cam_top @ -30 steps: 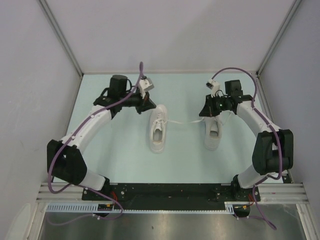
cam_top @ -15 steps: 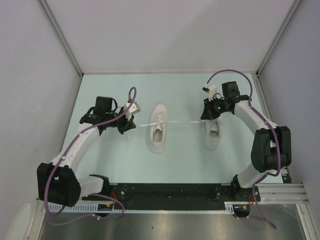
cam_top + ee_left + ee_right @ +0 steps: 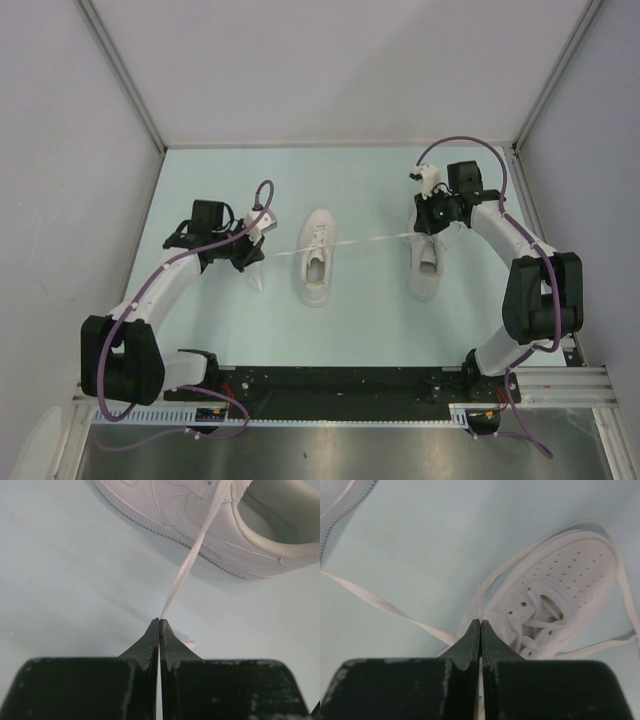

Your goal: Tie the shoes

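Two white shoes lie side by side on the pale table, the left shoe (image 3: 318, 258) and the right shoe (image 3: 428, 264). My left gripper (image 3: 259, 250) sits just left of the left shoe, shut on one end of its white lace (image 3: 187, 565), which runs taut up to that shoe (image 3: 210, 525). My right gripper (image 3: 424, 222) hovers over the toe of the right shoe (image 3: 565, 580), shut on a lace end. The other lace (image 3: 370, 241) stretches from the left shoe across to it, and shows as a flat strip (image 3: 380, 602) in the right wrist view.
The right shoe's own loose laces (image 3: 622, 580) loop around its toe. Grey walls (image 3: 70, 150) enclose the table on three sides. The black arm-base rail (image 3: 340, 385) runs along the near edge.
My left gripper has swung from beside the left shoe's toe outward to the left and nearer, drawing a lace out. The lace towards the right gripper has pulled straighter.
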Tool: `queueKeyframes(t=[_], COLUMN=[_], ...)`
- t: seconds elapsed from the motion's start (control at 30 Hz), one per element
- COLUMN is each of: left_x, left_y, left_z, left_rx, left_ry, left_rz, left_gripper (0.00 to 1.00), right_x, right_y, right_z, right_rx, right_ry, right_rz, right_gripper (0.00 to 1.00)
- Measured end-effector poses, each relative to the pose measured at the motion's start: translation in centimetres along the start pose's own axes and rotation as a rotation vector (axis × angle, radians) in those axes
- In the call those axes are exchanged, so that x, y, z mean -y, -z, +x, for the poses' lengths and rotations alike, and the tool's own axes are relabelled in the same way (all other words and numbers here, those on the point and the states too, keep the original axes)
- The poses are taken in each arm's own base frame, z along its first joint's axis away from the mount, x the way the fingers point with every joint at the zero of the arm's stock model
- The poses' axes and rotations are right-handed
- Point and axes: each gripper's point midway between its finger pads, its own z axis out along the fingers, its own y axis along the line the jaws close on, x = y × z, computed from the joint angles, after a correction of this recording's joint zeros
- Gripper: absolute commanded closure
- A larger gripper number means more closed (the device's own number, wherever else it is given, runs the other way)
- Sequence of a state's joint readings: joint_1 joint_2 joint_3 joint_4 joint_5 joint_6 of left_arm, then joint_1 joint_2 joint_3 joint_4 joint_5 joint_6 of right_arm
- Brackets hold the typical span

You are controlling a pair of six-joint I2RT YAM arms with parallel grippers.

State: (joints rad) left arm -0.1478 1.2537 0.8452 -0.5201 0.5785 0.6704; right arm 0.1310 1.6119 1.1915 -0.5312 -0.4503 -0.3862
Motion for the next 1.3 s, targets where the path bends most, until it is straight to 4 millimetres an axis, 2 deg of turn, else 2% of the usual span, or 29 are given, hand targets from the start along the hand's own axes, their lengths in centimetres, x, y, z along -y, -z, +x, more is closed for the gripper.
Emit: queueKeyframes(t=[0.3, 0.47, 0.67, 0.8, 0.87, 0.9, 0.97, 1.0, 1.03, 1.1, 1.13, 1.17, 1.2, 1.23, 1.3], left_x=[-1.2, -1.3, -0.9, -0.8, -0.4, -0.3, 0.3, 0.6, 0.8, 1.0, 1.0, 0.9, 0.7, 0.6, 0.2], left_y=[0.4, 0.2, -1.2, -2.1, -2.6, -2.7, -3.3, -3.6, -3.9, -4.1, -4.1, -4.0, -3.9, -3.6, -2.6], left_z=[0.4, 0.6, 2.8, 3.7, 4.0, 4.0, 4.2, 4.2, 4.3, 4.1, 3.9, 3.5, 3.0, 2.6, 1.0], left_rx=[0.005, 0.0, -0.047, -0.073, -0.085, -0.09, -0.102, -0.108, -0.115, -0.117, -0.114, -0.106, -0.093, -0.081, -0.032], left_ry=[0.018, 0.019, 0.055, 0.08, 0.083, 0.083, 0.079, 0.075, 0.076, 0.07, 0.072, 0.071, 0.069, 0.069, 0.057], left_rz=[-0.033, -0.03, 0.006, 0.03, 0.048, 0.055, 0.079, 0.091, 0.103, 0.112, 0.113, 0.11, 0.102, 0.093, 0.064], left_gripper=[1.0, 1.0, 1.0, 1.0, 1.0, 1.0, 0.87, 0.8, 0.71, 0.63, 0.57, 0.54, 0.51, 0.45, 0.4], right_x=[3.5, 4.2, 4.2, 3.1, 1.8, 1.3, 0.1, -0.4, -0.9, -1.5, -1.6, -1.8, -1.9, -2.0, -2.4], right_y=[-0.1, -0.5, -1.0, -1.5, -2.1, -2.3, -2.7, -2.9, -3.1, -3.2, -3.1, -2.9, -2.5, -2.0, -0.6], right_z=[-0.2, -0.1, -0.1, -0.6, -0.8, -1.0, -1.2, -1.3, -1.4, -1.6, -1.8, -2.0, -2.4, -2.9, -4.2], right_rx=[0.012, 0.014, 0.012, 0.016, 0.01, 0.01, 0.008, 0.007, 0.007, 0.009, 0.014, 0.022, 0.033, 0.051, 0.1], right_ry=[0.002, 0.006, 0.015, 0.054, 0.083, 0.094, 0.118, 0.129, 0.137, 0.14, 0.141, 0.138, 0.135, 0.137, 0.131], right_rz=[0.122, 0.14, 0.134, 0.115, 0.091, 0.083, 0.062, 0.054, 0.047, 0.043, 0.044, 0.047, 0.051, 0.056, 0.063], right_gripper=[1.0, 1.0, 1.0, 1.0, 1.0, 0.94, 0.85, 0.64, 0.52, 0.32, 0.27, 0.24, 0.16, 0.12, 0.06])
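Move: Each gripper is shut on one lace of the left shoe, the two stretched out sideways. For the left hand the bare table to lay it on is straight below, about 7 cm down; the left shoe sits some 18 cm to its right, 3 cm ahead. For the right hand the bare table goal is roughly 5 cm left, 1 cm ahead; the left shoe is about 28 cm left, 7 cm back, the right shoe's middle 7 cm back, 2 cm right. Keep both laces held and draw the right gripper about 4 cm forward and right, away from the left shoe. Then swing it back left some 7 cm towards that shoe, open wide to let go, and rise about 4 cm. Meanwhile lower the left gripper about 6 cm beside the left shoe, tipping it down slightly; open halfway to free its lace, and lift 3 cm. ##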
